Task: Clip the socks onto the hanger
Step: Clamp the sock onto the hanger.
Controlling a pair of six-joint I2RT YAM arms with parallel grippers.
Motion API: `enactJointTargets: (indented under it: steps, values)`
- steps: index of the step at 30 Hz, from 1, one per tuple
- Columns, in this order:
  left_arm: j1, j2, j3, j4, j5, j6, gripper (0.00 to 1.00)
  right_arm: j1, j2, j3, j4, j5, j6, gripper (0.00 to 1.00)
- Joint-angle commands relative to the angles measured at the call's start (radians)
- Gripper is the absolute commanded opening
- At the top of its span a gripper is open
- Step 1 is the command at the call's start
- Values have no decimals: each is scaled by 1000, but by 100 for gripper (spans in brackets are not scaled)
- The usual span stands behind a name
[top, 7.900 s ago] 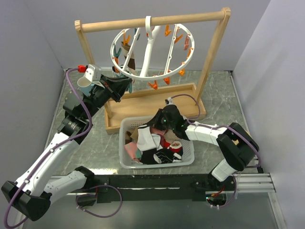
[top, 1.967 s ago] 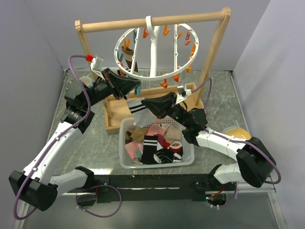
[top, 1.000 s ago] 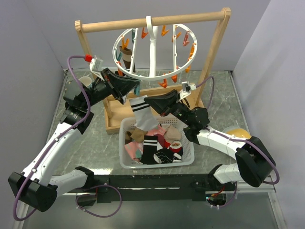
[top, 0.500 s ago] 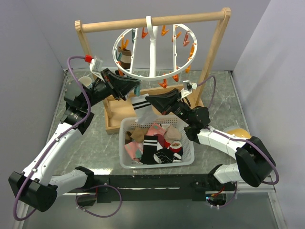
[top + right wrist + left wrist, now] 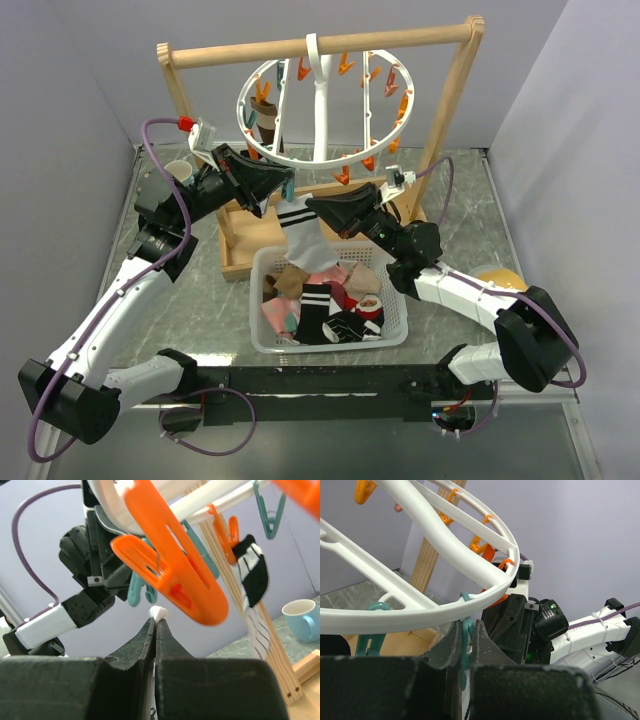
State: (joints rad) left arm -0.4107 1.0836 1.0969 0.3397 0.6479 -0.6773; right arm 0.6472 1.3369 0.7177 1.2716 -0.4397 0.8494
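Observation:
The white hanger (image 5: pixel 320 110) hangs from the wooden frame's bar. My left gripper (image 5: pixel 285 190) is shut on a teal peg (image 5: pixel 466 640) under the hanger's near rim (image 5: pixel 420 611). Right beside it my right gripper (image 5: pixel 312 208) is shut on the cuff of a white sock with black stripes (image 5: pixel 305 238), which dangles above the basket. In the right wrist view a white tip of that sock (image 5: pixel 159 613) sticks out of the shut jaws (image 5: pixel 155 621), just below the teal peg (image 5: pixel 137 592). More socks (image 5: pixel 325 300) lie in the basket. One dark sock (image 5: pixel 265 125) hangs clipped on the hanger.
The wooden frame (image 5: pixel 445 120) stands on a tray base behind the white basket (image 5: pixel 262 345). Orange pegs (image 5: pixel 175 575) hang close around my right gripper. A blue mug (image 5: pixel 180 170) stands at the back left, and a yellow object (image 5: pixel 495 275) lies at the right.
My right gripper has lifted the striped sock's cuff well up, closer to the teal peg. The left arm has held still on the peg.

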Motion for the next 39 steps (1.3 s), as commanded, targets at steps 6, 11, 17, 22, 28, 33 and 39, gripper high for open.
enactJointTargets:
  steps: [6, 11, 17, 22, 28, 33, 39]
  values:
    - [-16, -22, -5, 19, 116, -27, 1, -6, -48, 74, 370, -34, 19, 0]
    - [-16, -24, -3, 19, 116, -33, 1, -6, -42, 77, 370, -41, 31, 0]
    - [-14, -24, -5, 21, 122, -44, 1, -6, -42, 80, 370, -31, 19, 0]
    - [-16, -25, -6, 19, 127, -42, 1, -6, -33, 111, 370, -16, 13, 0]
    - [-16, -28, -11, 22, 128, -47, 1, -4, -21, 129, 370, -1, 14, 0]
    - [-16, -36, -11, 10, 119, -41, 2, -3, -15, 123, 370, -10, 8, 0]
    - [-14, -51, -9, -10, 107, -42, 44, -3, -16, 104, 368, -27, -18, 0]
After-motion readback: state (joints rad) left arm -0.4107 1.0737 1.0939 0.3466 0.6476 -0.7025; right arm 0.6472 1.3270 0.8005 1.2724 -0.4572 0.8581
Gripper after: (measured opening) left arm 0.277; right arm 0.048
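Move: The left fingers already squeeze the handles of the teal clip, whose body reaches only about 1 cm below the hand point. The right hand pinches the top of the white striped sock. From the right hand, that clip hangs some 4 cm left, 5 cm up and about 1 cm ahead. The hanger rim over the clip is roughly 9 cm up, 3 cm left, 1 cm ahead; an orange clip hangs about 8 cm right, 2 cm ahead, 6 cm up. Still pinching the white sock, the right hand carries its top edge into the open jaws of the teal clip, rising about 4 cm in two short lifts with a pause between, easing back slightly, then holding there. The left hand keeps the clip squeezed in place until right at the end, when its fingers start to open and relax the handles. ##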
